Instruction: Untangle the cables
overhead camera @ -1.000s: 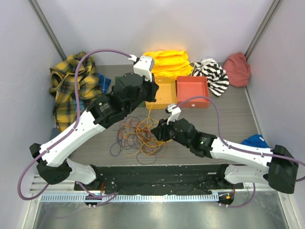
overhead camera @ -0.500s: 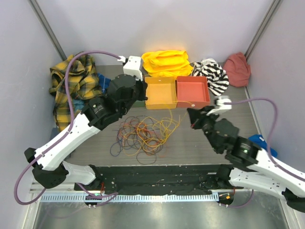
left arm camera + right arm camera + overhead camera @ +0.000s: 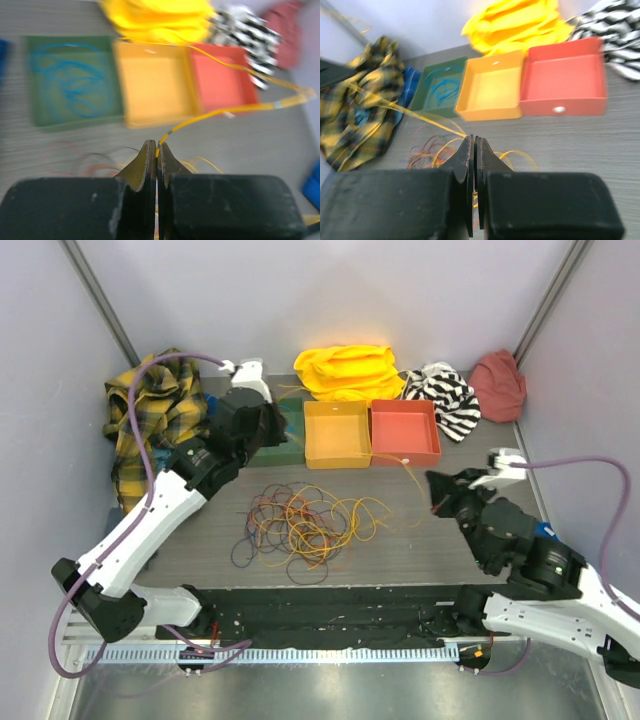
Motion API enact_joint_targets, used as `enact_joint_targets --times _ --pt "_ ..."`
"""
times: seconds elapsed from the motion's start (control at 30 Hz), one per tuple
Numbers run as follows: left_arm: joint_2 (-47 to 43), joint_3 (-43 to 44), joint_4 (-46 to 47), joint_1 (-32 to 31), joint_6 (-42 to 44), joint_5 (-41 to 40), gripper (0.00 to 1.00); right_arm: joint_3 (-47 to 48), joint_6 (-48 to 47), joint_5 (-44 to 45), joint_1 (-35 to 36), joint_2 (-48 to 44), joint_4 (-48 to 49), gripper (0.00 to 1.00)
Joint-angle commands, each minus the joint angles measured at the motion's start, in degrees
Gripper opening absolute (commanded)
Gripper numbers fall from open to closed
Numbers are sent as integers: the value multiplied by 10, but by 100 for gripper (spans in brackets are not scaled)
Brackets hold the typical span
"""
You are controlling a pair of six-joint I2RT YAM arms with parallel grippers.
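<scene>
The cables [image 3: 300,525], a loose bunch of thin yellow-orange, red, purple and dark loops, lie on the grey table in front of the trays. One yellow cable [image 3: 215,114] is stretched out of the bunch between both grippers. My left gripper [image 3: 158,146] is shut on one end of it and hangs over the green tray [image 3: 285,432]. My right gripper [image 3: 474,139] is shut on the same yellow cable [image 3: 415,114], right of the bunch at the table's right side [image 3: 433,500].
Behind the bunch stand the green tray with a teal cable loop [image 3: 70,80], a yellow tray [image 3: 337,435] and a red tray [image 3: 405,432]. Clothes lie along the back: plaid shirt [image 3: 150,425], yellow cloth [image 3: 348,370], striped cloth [image 3: 445,395], pink cloth [image 3: 498,383].
My right gripper shut at the bunch and pulled back to the right with the yellow cable. My left gripper moved left, over the green tray. The bunch spread rightward.
</scene>
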Motion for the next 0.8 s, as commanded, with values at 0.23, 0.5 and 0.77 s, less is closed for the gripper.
enact_joint_targets --times 0.23,0.5,0.77 --pt "-45 -60 21 101 -33 8 0 57 -25 103 -13 -71 -76 1" --pt "-16 -18 36 86 -29 134 0 24 -32 62 -12 -38 -30 1" --pt "34 12 37 3 2 135 0 -8 -22 0 -13 26 -7 42"
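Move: The hands hold a yellow cable strand stretched between them. Its tangle lies about 14 cm back, 4 cm right and 23 cm below the left hand. From the right hand the tangle is some 18 cm left, 1 cm back and 23 cm below. The orange bin is roughly 8 cm ahead and 10 cm right of the left hand, and the red bin about 20 cm ahead of the right hand and 2 cm to its right, both some 20 cm lower. Hands spring about 9 cm apart, then swing back inward; left keeps its yellow cable, right finally opens partway. ##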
